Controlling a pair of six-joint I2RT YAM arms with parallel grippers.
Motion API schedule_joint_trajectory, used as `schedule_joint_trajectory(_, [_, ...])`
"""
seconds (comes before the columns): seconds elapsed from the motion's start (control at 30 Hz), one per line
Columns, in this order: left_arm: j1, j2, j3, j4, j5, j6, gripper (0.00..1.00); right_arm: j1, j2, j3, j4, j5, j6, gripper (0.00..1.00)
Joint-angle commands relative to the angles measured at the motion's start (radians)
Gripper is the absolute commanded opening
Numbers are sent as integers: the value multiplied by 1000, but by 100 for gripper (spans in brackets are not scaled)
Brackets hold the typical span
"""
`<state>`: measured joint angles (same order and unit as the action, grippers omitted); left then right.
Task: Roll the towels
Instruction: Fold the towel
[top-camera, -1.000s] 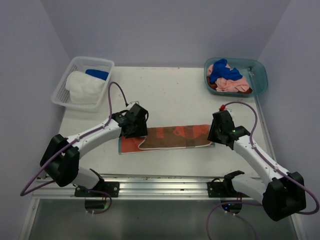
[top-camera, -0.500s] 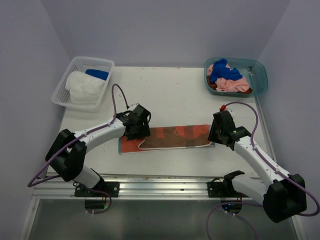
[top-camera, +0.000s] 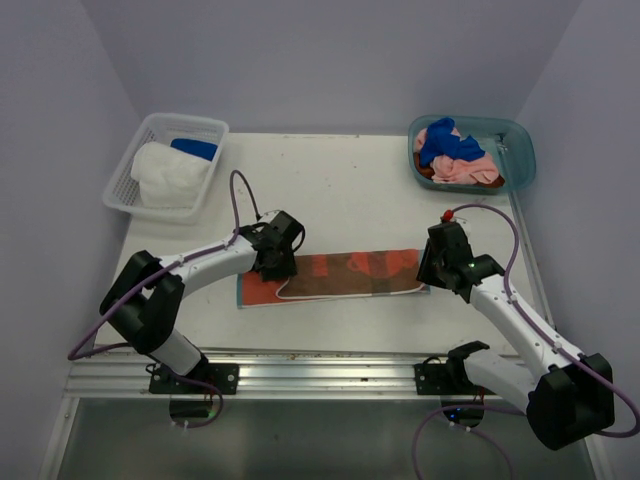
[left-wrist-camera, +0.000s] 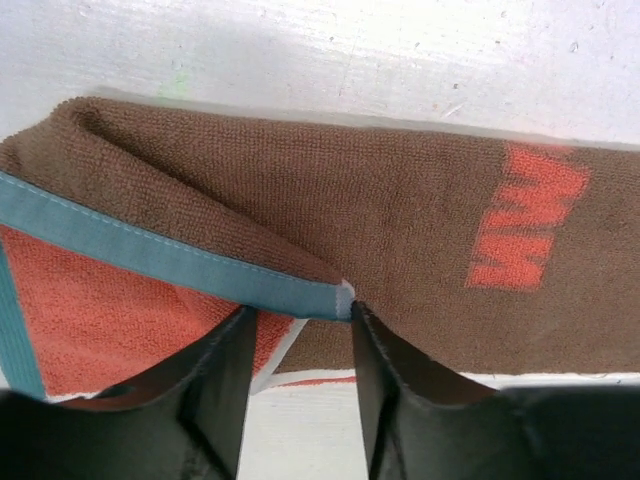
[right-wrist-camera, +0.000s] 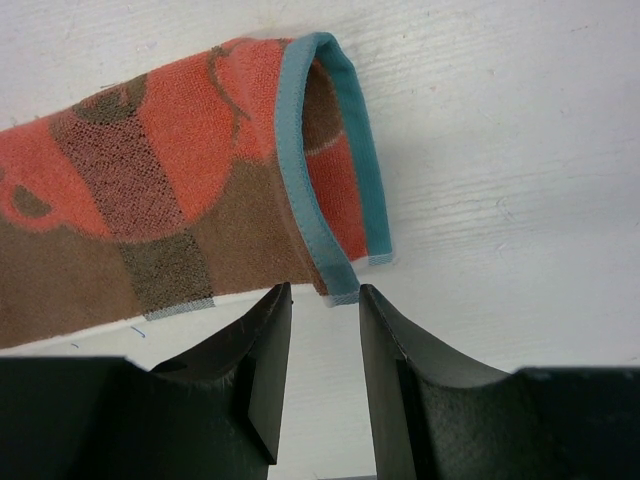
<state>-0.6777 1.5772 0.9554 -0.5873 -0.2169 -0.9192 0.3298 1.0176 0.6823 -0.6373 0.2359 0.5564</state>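
Observation:
A brown and orange towel (top-camera: 345, 276) with a teal hem lies folded into a long strip on the white table. My left gripper (top-camera: 279, 264) is at its left end. In the left wrist view the gripper (left-wrist-camera: 300, 311) is open, with the teal-hemmed corner (left-wrist-camera: 340, 297) of the towel (left-wrist-camera: 420, 200) right at its fingertips and bare table showing between the fingers. My right gripper (top-camera: 432, 274) is at the right end. In the right wrist view it (right-wrist-camera: 324, 292) is open, and the towel (right-wrist-camera: 150, 210) has its hem corner (right-wrist-camera: 338, 288) at the fingertips.
A white mesh basket (top-camera: 150, 125) at the back left holds a white towel (top-camera: 168, 176) and a blue one (top-camera: 195, 148). A teal tub (top-camera: 522, 150) at the back right holds pink (top-camera: 466, 168) and blue (top-camera: 440, 140) towels. A metal rail (top-camera: 320, 372) runs along the near edge.
My left gripper has shifted slightly right and nearer along the towel's left end, and its elbow has swung. My right gripper has hardly moved. The towel lies as before.

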Motion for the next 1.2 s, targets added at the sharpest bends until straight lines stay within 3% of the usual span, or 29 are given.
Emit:
schedule_joint_trajectory(0.0, [-8,-9,14,38,-15,-15,43,-3,-14,13,-10,-7,-10,37])
schedule_joint_trajectory(0.27, [-8,-20,17,32,-22,-10,25,-3,-13,10,-7,-10,-10,37])
schedule_joint_trajectory(0.53, [-8,-68,19,12,-18,-3,0,-3,-13,11,-9,-9,-10,37])
schedule_joint_trajectory(0.8, [0,-204,11,-88,-121,-4,0,-3,-11,10,-7,-9,-12,37])
schedule_joint_trajectory(1.17, [50,-279,-98,-131,-136,-9,0,-3,-24,3,-5,-17,-10,36])
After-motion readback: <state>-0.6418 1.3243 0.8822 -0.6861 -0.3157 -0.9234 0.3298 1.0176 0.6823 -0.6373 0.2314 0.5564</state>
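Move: The teal hem corner of the towel's top layer is right at my left fingertips, already between the parted fingers and only about 1 cm to their right. From that hand, the towel's teal left end is roughly 10 cm left and 3 cm back, and the red print on the brown layer about 8 cm right and 3 cm ahead. For my right hand, the same hem corner lies some 29 cm left, 2 cm ahead and 4 cm below. I hold my left hand low over the towel while its half-open fingers shut on the teal hem corner. Then I lift the pinched corner about 6 cm, swing it some 4 cm left towards the towel's left end, and sink a little with a slight pull back, the fingertips tilting roughly 10 degrees forward. ##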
